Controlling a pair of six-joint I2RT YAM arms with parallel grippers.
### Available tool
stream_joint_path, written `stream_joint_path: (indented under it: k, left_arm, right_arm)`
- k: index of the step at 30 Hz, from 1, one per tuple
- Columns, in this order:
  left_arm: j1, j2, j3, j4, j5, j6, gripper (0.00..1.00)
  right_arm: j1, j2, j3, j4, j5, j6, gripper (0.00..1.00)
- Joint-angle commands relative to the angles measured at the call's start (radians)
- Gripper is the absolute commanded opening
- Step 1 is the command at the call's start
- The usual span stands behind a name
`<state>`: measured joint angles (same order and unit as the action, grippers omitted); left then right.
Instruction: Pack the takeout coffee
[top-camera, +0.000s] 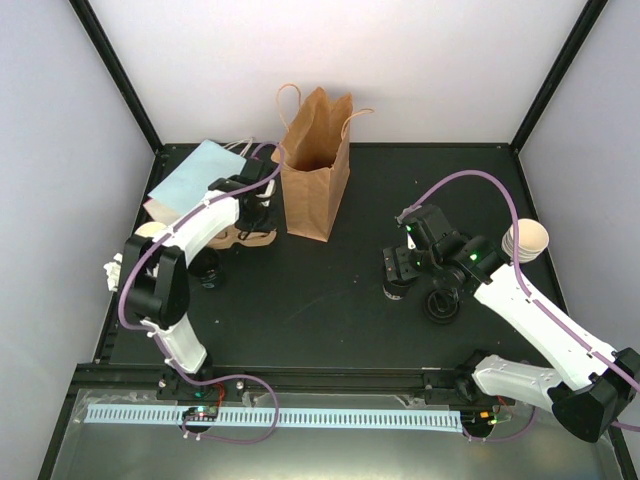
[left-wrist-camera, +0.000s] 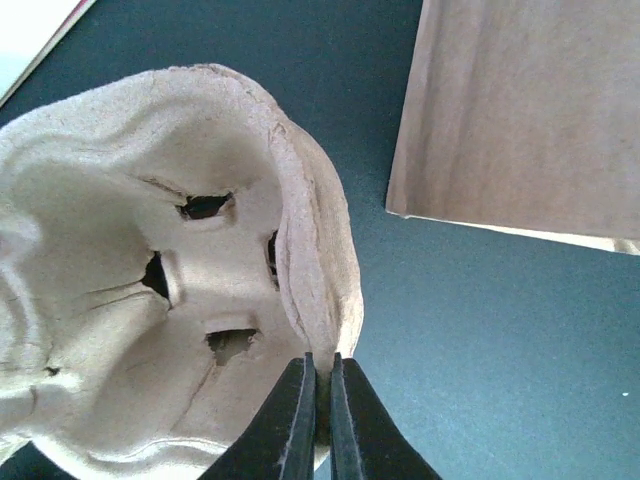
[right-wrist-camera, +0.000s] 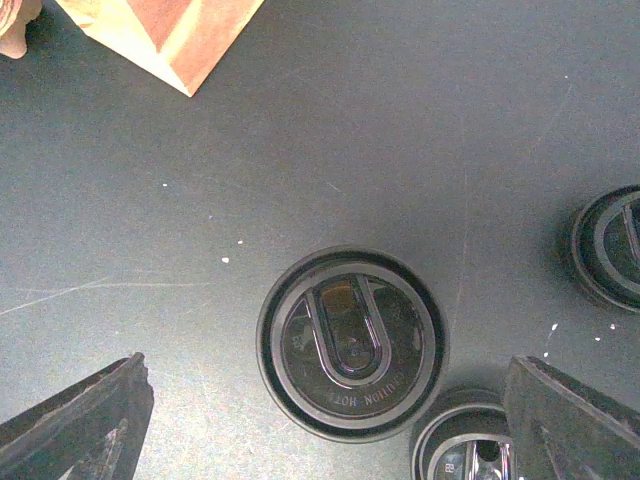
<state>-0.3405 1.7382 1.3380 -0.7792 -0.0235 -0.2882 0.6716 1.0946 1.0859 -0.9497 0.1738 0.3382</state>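
Observation:
My left gripper (left-wrist-camera: 320, 385) is shut on the thin rim of a moulded pulp cup carrier (left-wrist-camera: 150, 290), which lies just left of the brown paper bag (top-camera: 315, 165). In the top view that gripper (top-camera: 257, 222) sits over the carrier (top-camera: 240, 238). A takeout coffee cup with a black lid (right-wrist-camera: 350, 342) stands directly below my right gripper (right-wrist-camera: 330, 425), whose fingers are spread wide on either side without touching it. Two more lidded cups (right-wrist-camera: 465, 450) (right-wrist-camera: 605, 245) stand close by. In the top view my right gripper (top-camera: 400, 262) hovers over a cup (top-camera: 397, 290).
A flat pale-blue bag (top-camera: 195, 175) lies at the back left. Another black cup (top-camera: 207, 268) stands beside the left arm. A stack of cream-lined paper cups (top-camera: 525, 242) sits at the right edge. The brown bag's mouth is open upward.

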Motion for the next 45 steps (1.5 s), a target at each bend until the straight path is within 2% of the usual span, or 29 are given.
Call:
stream_joint_path:
  k: [1, 16, 19, 23, 25, 30, 35, 40, 45]
  left_arm:
    - [0.005, -0.055, 0.062, -0.053, 0.014, 0.008, 0.02]
    - [0.006, -0.179, 0.272, -0.244, -0.048, 0.032, 0.02]
    - [0.005, -0.200, 0.309, -0.295, -0.013, 0.046, 0.01]
    - [-0.016, -0.258, 0.289, -0.362, 0.024, 0.068, 0.01]
    - [-0.038, -0.305, 0.232, -0.382, 0.023, 0.063, 0.02]
    - [-0.148, -0.448, 0.071, -0.384, 0.001, -0.012, 0.01]
    - [-0.326, -0.577, -0.061, -0.298, -0.002, -0.169, 0.02]
    - [-0.517, -0.543, -0.166, -0.117, -0.010, -0.319, 0.02]
    - [-0.668, -0.415, -0.154, 0.014, -0.073, -0.431, 0.02]
  right_arm:
    - [-0.005, -0.004, -0.006, 0.011, -0.001, -0.007, 0.98]
    - [-0.005, 0.000, 0.014, 0.014, -0.006, -0.011, 0.98]
    - [-0.004, -0.001, 0.016, 0.012, -0.001, -0.013, 0.98]
    - [-0.004, -0.001, 0.014, 0.009, 0.002, -0.014, 0.98]
    - [-0.005, 0.003, 0.013, 0.009, -0.004, -0.013, 0.98]
    - [-0.005, 0.018, 0.008, 0.012, -0.023, -0.006, 0.98]
    - [-0.005, 0.030, 0.013, 0.011, -0.027, 0.011, 0.99]
    - [-0.004, 0.028, 0.013, 0.002, -0.040, 0.019, 1.00]
    - [-0.005, 0.021, 0.013, -0.027, -0.028, 0.026, 1.00]
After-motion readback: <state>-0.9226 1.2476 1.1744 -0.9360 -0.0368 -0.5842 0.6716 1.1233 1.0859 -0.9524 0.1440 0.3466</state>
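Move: The left hand already grips the right-hand rim of the top cup carrier. The capped coffee cup lies about 33 cm to its right, 14 cm back and slightly lower. The paper bag stands some 12 cm to the hand's right and 4 cm ahead; a second carrier sits just beneath, about 6 cm left and level fore and aft. The coffee cup is directly below the right hand, roughly 15 cm down. Left hand lifts the pinched carrier about 15 cm, then swings it 19 cm back and rightward towards the coffee cup, sinking. ##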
